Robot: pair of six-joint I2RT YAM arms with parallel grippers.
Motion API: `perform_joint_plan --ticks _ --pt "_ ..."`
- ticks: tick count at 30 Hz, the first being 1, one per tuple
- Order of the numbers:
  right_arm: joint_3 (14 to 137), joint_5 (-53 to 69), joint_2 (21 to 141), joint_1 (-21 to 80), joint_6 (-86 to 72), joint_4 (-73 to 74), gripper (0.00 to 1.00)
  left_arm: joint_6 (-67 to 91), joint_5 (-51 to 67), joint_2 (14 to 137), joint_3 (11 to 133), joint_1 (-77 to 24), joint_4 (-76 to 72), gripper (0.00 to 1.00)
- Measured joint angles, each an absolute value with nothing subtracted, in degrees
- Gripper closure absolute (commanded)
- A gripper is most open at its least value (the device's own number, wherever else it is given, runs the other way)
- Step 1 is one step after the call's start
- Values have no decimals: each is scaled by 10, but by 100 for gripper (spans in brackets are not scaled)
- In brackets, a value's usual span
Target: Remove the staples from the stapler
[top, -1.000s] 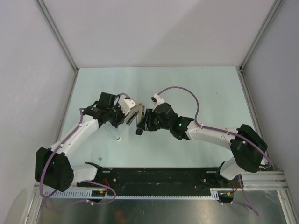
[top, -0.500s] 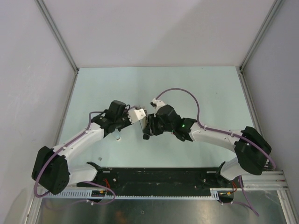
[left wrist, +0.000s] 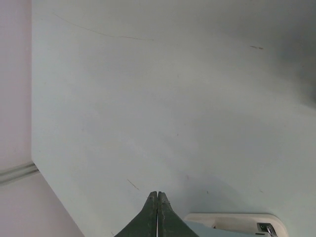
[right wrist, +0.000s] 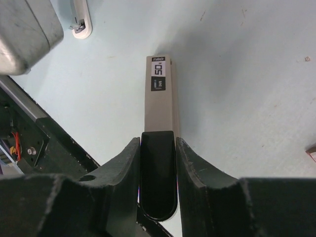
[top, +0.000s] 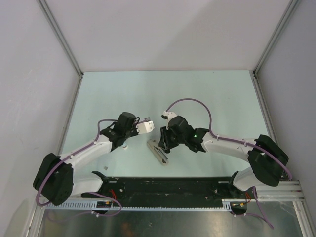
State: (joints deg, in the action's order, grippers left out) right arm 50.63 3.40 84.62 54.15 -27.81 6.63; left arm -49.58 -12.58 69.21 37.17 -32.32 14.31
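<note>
My right gripper is shut on the black end of a long beige-grey bar with a "50" label, seemingly the stapler's inner bar. The bar is held above the table and points toward the front edge in the top view, below the right gripper. The stapler's pale-blue shell lies apart to the left, also showing in the top view and the left wrist view. My left gripper is shut and empty, just above the shell, and shows in the top view. No staples strip shows.
The black base rail runs along the near edge, and also shows in the right wrist view. A small reddish corner peeks in at the right edge of that view. Grey walls enclose the table.
The two grippers were close together above the table, the right one holding the bar. The left one has stayed about where it was. The right one has carried the bar down toward the table, nearer the front.
</note>
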Motion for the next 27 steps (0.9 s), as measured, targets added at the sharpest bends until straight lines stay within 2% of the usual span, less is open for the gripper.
perform_joint_plan --ticks 10,17,26,27 --pt "505 17 848 546 -280 57 100 -427 -124 692 396 -330 173 100" --pt "519 -55 873 578 -292 61 100 -349 -99 690 454 -325 208 100" --pt "706 -166 1044 629 -323 139 100 -254 -37 684 531 -257 260 95" --pt "727 -175 1058 633 -325 154 97 -250 -30 683 533 -248 264 95"
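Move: The grey stapler is already in the right fingers by its black part, its middle about 3 cm left of that hand and 3 cm below. The blue stapler lies some 22 cm to that hand's left and 5 cm farther out; the staple box, 14 cm right and 4 cm ahead; both 8 cm lower. From the left hand, the grey stapler is about 13 cm right, 10 cm back and a little lower. Lift the shut, empty left gripper about 7 cm, letting it drift slightly right and back left, and roll it some 30 degrees, left side dropping and turning counter-clockwise. Hold the right hand nearly still at first, then carry the grey stapler left about 6 cm, with some forward and down, towards the blue stapler, keeping the grip. ##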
